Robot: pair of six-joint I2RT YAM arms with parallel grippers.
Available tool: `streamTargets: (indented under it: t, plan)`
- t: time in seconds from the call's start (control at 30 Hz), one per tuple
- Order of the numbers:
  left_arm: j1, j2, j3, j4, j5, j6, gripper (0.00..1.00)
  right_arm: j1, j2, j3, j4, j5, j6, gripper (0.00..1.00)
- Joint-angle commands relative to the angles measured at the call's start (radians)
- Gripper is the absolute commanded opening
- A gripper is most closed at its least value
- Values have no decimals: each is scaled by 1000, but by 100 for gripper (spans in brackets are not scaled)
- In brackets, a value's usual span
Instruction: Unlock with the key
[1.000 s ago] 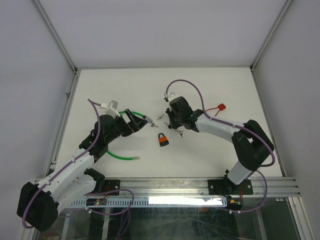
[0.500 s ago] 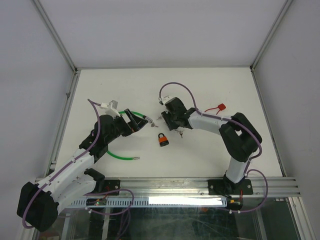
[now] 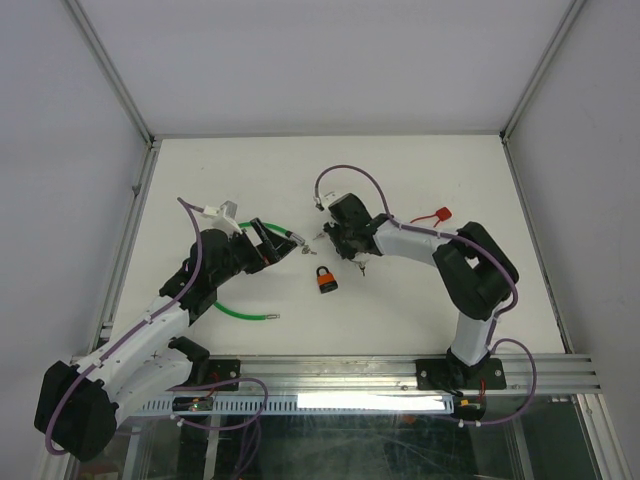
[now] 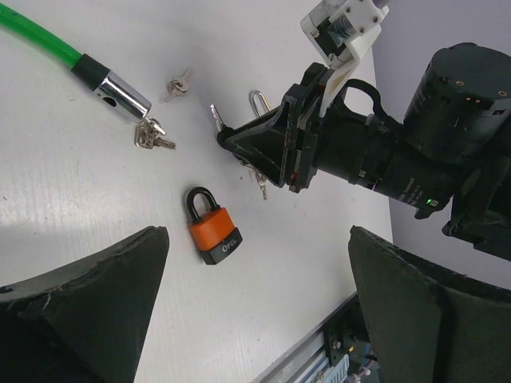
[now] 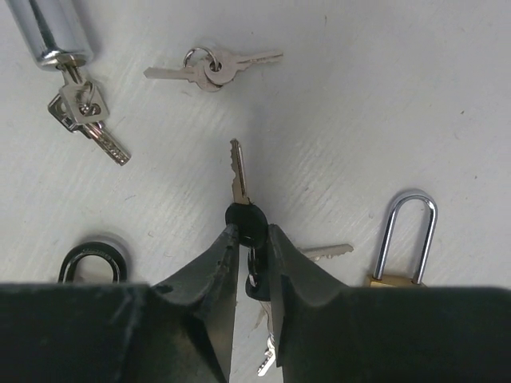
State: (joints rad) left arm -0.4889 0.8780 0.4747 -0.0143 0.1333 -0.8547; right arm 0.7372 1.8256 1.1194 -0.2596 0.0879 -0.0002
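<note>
An orange padlock (image 3: 326,280) lies shut on the table; it also shows in the left wrist view (image 4: 211,233). My right gripper (image 5: 253,231) is closing on the black head of a key (image 5: 244,216), blade pointing away, with further keys hanging from its ring between the fingers. In the top view the right gripper (image 3: 331,240) sits just above and behind the orange padlock. My left gripper (image 4: 255,319) is open and empty, hovering left of the padlock (image 3: 264,246). Only the padlock's shackle (image 5: 92,260) shows in the right wrist view.
A green cable lock (image 3: 240,311) with a chrome end (image 4: 118,90) and a key bunch (image 4: 152,136) lies at the left. A loose key pair (image 5: 209,67), a brass padlock (image 5: 410,233) and a red tag (image 3: 440,214) are nearby.
My right arm has swung its elbow inward and the gripper has shifted slightly left towards the keys. The left arm and the orange padlock have not moved.
</note>
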Motion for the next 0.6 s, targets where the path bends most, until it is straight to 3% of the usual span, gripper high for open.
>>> streamTargets:
  t: [0.0, 0.23, 0.57]
  plan:
    - [12, 4, 7, 62, 30, -20, 99, -2, -62, -24, 6, -19, 3, 11]
    - [12, 10, 6, 88, 52, -43, 99, 0, -164, -76, 72, -36, 51, 0]
    - [11, 63, 13, 163, 95, -79, 99, 34, -327, -171, 118, -38, 104, 0]
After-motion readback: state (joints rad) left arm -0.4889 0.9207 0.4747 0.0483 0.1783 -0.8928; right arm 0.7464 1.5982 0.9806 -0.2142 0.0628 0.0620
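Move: The black-headed key lies right at the right hand's fingertips, its middle about 1 cm ahead and 1 cm left, more or less level in height. From that hand and 1 cm lower, the silver key pair is some 4 cm ahead and 4 cm left, the brass padlock 2 cm ahead and 7 cm right, and the orange padlock 9 cm back and 3 cm left. From the left hand the black-headed key is roughly 4 cm ahead, 14 cm right and 13 cm below. The right fingers, already partly closed around the black-headed key's head, shut the rest of the way and pinch it. As they close, the hand starts up off the table, rising between 4 and 5 cm while easing back about 2 cm, and it keeps its grip with the blade sticking out past the fingertips. ##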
